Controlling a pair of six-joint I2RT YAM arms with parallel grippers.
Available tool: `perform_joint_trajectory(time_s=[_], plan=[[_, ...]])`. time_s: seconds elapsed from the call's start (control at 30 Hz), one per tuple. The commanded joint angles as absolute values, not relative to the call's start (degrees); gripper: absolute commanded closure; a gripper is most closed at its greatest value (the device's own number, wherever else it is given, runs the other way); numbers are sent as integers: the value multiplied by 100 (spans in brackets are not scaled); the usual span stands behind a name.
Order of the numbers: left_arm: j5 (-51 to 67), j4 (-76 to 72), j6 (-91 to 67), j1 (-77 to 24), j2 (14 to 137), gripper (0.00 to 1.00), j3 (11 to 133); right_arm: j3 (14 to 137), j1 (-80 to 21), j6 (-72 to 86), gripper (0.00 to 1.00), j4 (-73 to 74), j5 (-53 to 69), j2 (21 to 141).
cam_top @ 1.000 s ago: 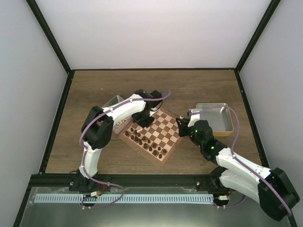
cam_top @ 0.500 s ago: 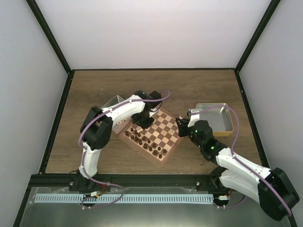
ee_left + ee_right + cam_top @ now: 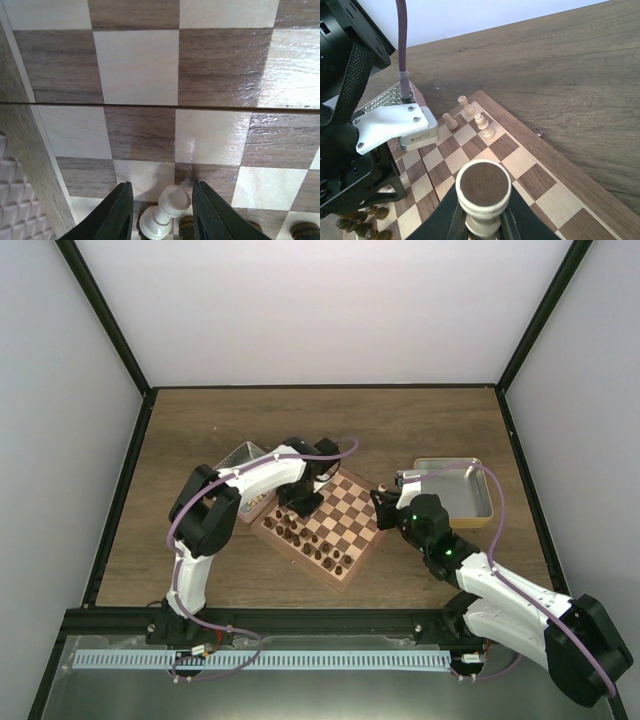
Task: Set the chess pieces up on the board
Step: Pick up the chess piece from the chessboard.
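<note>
The board (image 3: 352,574) lies between my arms, turned diagonally. My left gripper (image 3: 291,502) hovers over its left side. In the left wrist view a light pawn (image 3: 165,212) leans tilted between the open fingers (image 3: 119,210) of my left gripper (image 3: 161,184), with a thin gap on each side. My right gripper (image 3: 386,502), at the board's right corner, is shut on a light chess piece (image 3: 482,189) whose brown felt base faces the right wrist camera. Three light chess pieces (image 3: 466,105) stand near the board's far corner.
Dark pieces (image 3: 305,540) line the board's near-left edge, some right under the left fingers (image 3: 187,226). A perforated metal tray (image 3: 238,456) with light pieces sits left of the board. A silver tray (image 3: 470,510) sits to the right.
My left gripper's jaws have spread apart from the light pawn, and its wrist has shifted slightly left. The right arm has not moved.
</note>
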State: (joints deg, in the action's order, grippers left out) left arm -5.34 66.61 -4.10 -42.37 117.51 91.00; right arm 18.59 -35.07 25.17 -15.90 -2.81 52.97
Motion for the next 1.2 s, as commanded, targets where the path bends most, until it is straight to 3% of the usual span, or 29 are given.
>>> perform_joint_trajectory(time_s=[0.0,0.53,1.17], plan=[[-576,6556,-400,-4264,11681,66,9069,1827,-3516,2565,89,-1693,-264,5300],[-617,6467,-369,-4263,11569,69,8863,1843,-3518,2597,89,-1686,-240,5300],[-659,5933,-379,-4243,11233,89,8638,1880,-3515,2629,89,-1714,-167,5396]])
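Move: The white piece on the board is directly under the left gripper, its head already between the open fingers and its middle some 2 cm below the hand point. Of the left gripper, one dark piece is about 3 cm left and level, another 2 cm back and 1 cm left, and the white-piece tray about 11 cm left and 7 cm ahead. From the right hand the white piece lies about 17 cm left, 4 cm back and 13 cm lower. Keep the left gripper pointing down over the white piece and settle it about half a centimetre lower, so the fingers straddle its head. Then close them until they pinch the piece from both sides, and ease up by roughly half a centimetre while drifting slightly forward, tilting the wrist some 5 degrees. ##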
